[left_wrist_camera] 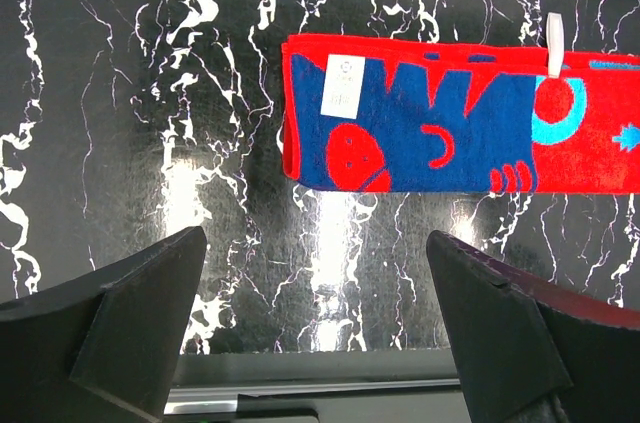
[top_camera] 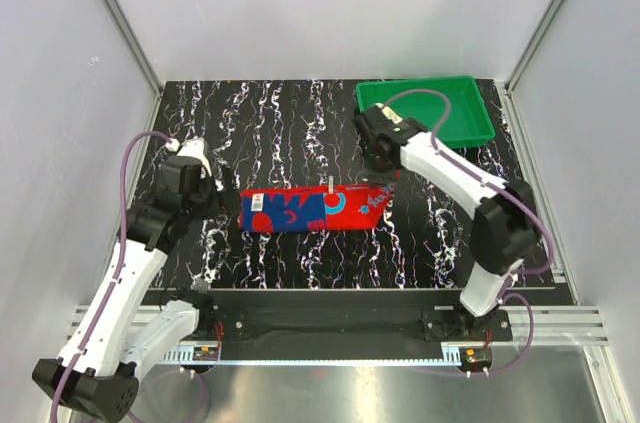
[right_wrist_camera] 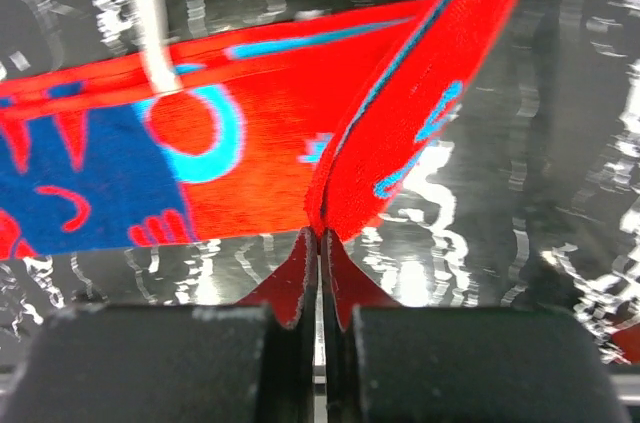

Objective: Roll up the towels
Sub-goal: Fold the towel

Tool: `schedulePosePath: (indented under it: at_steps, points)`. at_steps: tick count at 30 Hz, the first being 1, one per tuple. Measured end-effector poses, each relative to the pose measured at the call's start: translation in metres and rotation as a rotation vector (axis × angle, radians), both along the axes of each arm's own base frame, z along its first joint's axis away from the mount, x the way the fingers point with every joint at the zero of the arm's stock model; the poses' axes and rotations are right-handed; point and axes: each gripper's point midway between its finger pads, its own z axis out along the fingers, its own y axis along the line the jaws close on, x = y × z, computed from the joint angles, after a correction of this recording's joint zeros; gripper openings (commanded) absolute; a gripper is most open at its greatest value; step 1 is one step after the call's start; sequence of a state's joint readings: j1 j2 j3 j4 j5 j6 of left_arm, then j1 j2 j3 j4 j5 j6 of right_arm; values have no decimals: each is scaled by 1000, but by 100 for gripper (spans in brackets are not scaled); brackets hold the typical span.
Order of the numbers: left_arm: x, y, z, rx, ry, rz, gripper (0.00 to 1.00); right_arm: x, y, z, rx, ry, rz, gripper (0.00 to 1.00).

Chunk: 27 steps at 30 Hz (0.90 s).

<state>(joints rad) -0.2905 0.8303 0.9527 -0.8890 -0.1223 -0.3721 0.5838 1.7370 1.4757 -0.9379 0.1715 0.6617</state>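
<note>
A red towel (top_camera: 310,209) with blue and teal patterns lies folded into a long strip across the middle of the marbled black table. A white label and a small white loop show on it. My right gripper (right_wrist_camera: 322,235) is shut on the towel's right end (right_wrist_camera: 420,113), which it holds lifted and folded up off the table. The left gripper (left_wrist_camera: 315,273) hovers open just off the towel's left end (left_wrist_camera: 400,118), its fingers (left_wrist_camera: 150,293) wide apart with nothing between them. A pale yellow towel is not in view.
A green plastic tray (top_camera: 425,109) stands at the back right corner, behind the right arm. White walls close in the table on three sides. A metal rail (top_camera: 340,323) with the arm bases runs along the near edge.
</note>
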Motion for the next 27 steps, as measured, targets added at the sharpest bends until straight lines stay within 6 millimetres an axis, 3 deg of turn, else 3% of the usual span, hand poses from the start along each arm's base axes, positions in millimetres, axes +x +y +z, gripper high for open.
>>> schedulePosePath:
  at_steps: [11,19,27]
  points:
    - [-1,3,-1,7,-2,10,99,11,98,-2,11,-7,128,0]
    - [-1,4,-1,9,-6,15,99,6,146,-5,26,-8,185,0]
    - [-1,7,1,12,-16,27,99,-6,175,-7,52,-2,223,0]
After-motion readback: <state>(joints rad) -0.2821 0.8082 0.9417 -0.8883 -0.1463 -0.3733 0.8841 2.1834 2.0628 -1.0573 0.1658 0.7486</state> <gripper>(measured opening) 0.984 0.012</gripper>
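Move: The right hand holds the towel's lifted right end about 12 cm above the table. The middle of the towel's blue half, where this end is headed, lies some 20 cm to its left and 4 cm back; the white label is about 27 cm left and 3 cm back. The green tray is roughly 19 cm ahead and 14 cm right. From the open left hand, the blue half lies about 7 cm ahead, 9 cm right and 18 cm below. Keep the right fingers shut on the towel's end and sweep it left, nearly level, about 17 cm over the lying towel towards the blue half, easing off as you get there. Let the wrist turn some 15 degrees counter-clockwise on the way, and don't lower the end yet. ##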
